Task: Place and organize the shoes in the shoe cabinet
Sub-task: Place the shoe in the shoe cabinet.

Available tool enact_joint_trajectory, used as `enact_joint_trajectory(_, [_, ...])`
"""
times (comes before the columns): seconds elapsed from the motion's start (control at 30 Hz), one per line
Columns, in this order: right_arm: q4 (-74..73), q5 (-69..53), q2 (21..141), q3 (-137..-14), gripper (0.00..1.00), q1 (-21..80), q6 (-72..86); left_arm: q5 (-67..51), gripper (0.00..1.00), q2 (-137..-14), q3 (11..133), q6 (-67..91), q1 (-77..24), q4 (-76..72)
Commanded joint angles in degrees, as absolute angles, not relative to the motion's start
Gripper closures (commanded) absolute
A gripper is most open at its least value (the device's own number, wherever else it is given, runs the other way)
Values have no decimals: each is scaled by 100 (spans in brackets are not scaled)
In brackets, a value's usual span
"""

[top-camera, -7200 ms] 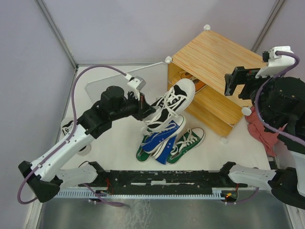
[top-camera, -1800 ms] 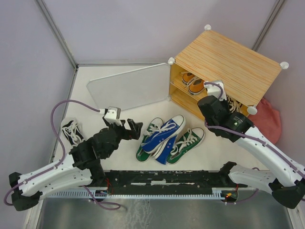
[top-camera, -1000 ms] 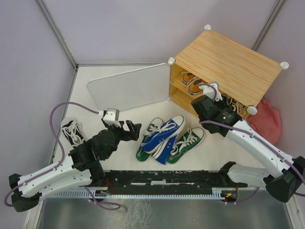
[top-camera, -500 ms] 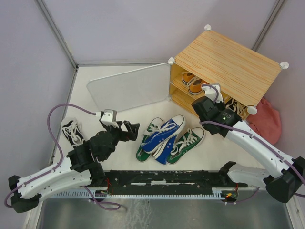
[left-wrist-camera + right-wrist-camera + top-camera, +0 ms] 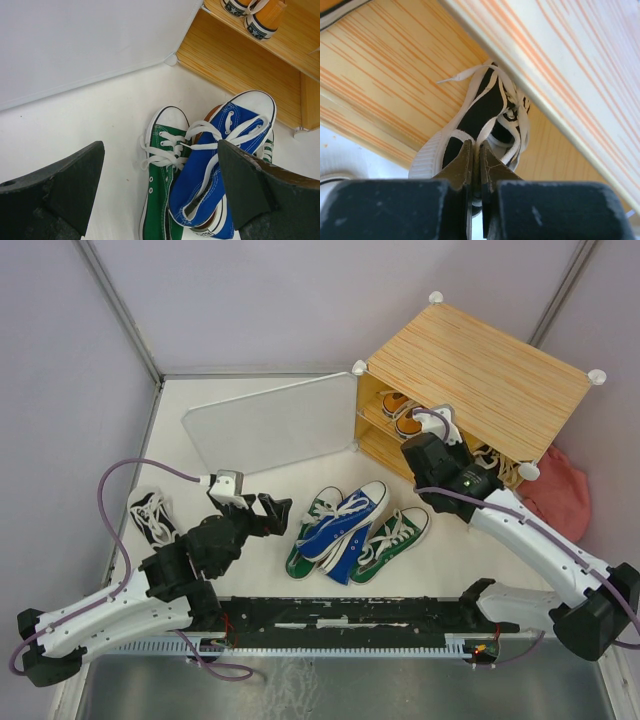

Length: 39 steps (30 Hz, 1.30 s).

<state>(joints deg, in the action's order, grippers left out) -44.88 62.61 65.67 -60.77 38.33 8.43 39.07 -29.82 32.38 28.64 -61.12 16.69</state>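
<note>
The bamboo shoe cabinet [image 5: 480, 370] stands at the back right with its door panel [image 5: 270, 425] swung open. Two orange shoes [image 5: 405, 415] sit on its upper shelf. A black shoe [image 5: 485, 110] lies on the upper shelf, and my right gripper [image 5: 476, 150] is shut on the thin rim at its heel. Blue shoes [image 5: 345, 525] and green shoes [image 5: 395, 540] lie piled on the table. My left gripper [image 5: 160, 150] hovers open to the left of the pile, with a green shoe [image 5: 160, 200] and a blue shoe [image 5: 220, 165] ahead of its fingers. Another black shoe [image 5: 150, 515] lies at the far left.
A pink cloth [image 5: 565, 490] lies to the right of the cabinet. The open door panel leans across the back of the table. Grey walls close in the left, back and right sides.
My right gripper has closed from wide open onto the black shoe's heel rim inside the cabinet. The left arm has drifted slightly toward me, jaws now wide.
</note>
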Motion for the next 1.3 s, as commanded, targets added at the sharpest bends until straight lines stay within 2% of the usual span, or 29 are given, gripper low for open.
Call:
enact_joint_trajectory(0.0, [-3528,6709,6611,-6229,97,3623,-99,4133,1,-2918,3245,2943,-6117,1526])
enact_joint_trajectory(0.4, [-2806,5939,6900,-5927,95,2591,-615,4140,1,-2914,3259,2915,-6118,1514])
enact_joint_trajectory(0.7, [-3548,5745,7056,-6039,89,2571,220,4147,1,-2868,3256,2956,-6118,1582])
enact_joint_trajectory(0.77, [-3922,5676,7063,-6177,73,2575,592,4161,1,-2860,3246,2967,-6117,1591])
enact_joint_trajectory(0.8, [-4134,5543,7058,-6273,69,2575,779,4175,1,-2862,3240,2975,-6113,1591])
enact_joint_trajectory(1.27, [-4361,3640,6138,-6329,35,3084,977,4271,1,-2948,3274,3050,-6115,1601])
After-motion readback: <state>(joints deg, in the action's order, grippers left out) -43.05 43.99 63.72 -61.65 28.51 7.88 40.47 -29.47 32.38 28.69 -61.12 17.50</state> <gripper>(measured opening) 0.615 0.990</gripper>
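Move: The right hand grips the black shoe by its heel; its shelf spot in the cabinet lies about 9 cm ahead of that hand, 8 cm to its right and 5 cm lower. The orange shoes stand some 11 cm ahead and 10 cm left, at about that shelf height; the right-hand green shoe lies on the table, 15 cm back, 18 cm left and 20 cm below. From the idle left hand the spot is roughly 17 cm ahead, 45 cm right, 3 cm lower. Still pinching the black shoe's heel between closed fingertips, the right hand pushes it about 5 cm forward and to the right, deeper into the cabinet, then sinks some 2 cm. It then opens its fingers to over half, lets go of the heel and eases back left about 4 cm, its left side rolling up some 15 degrees. ##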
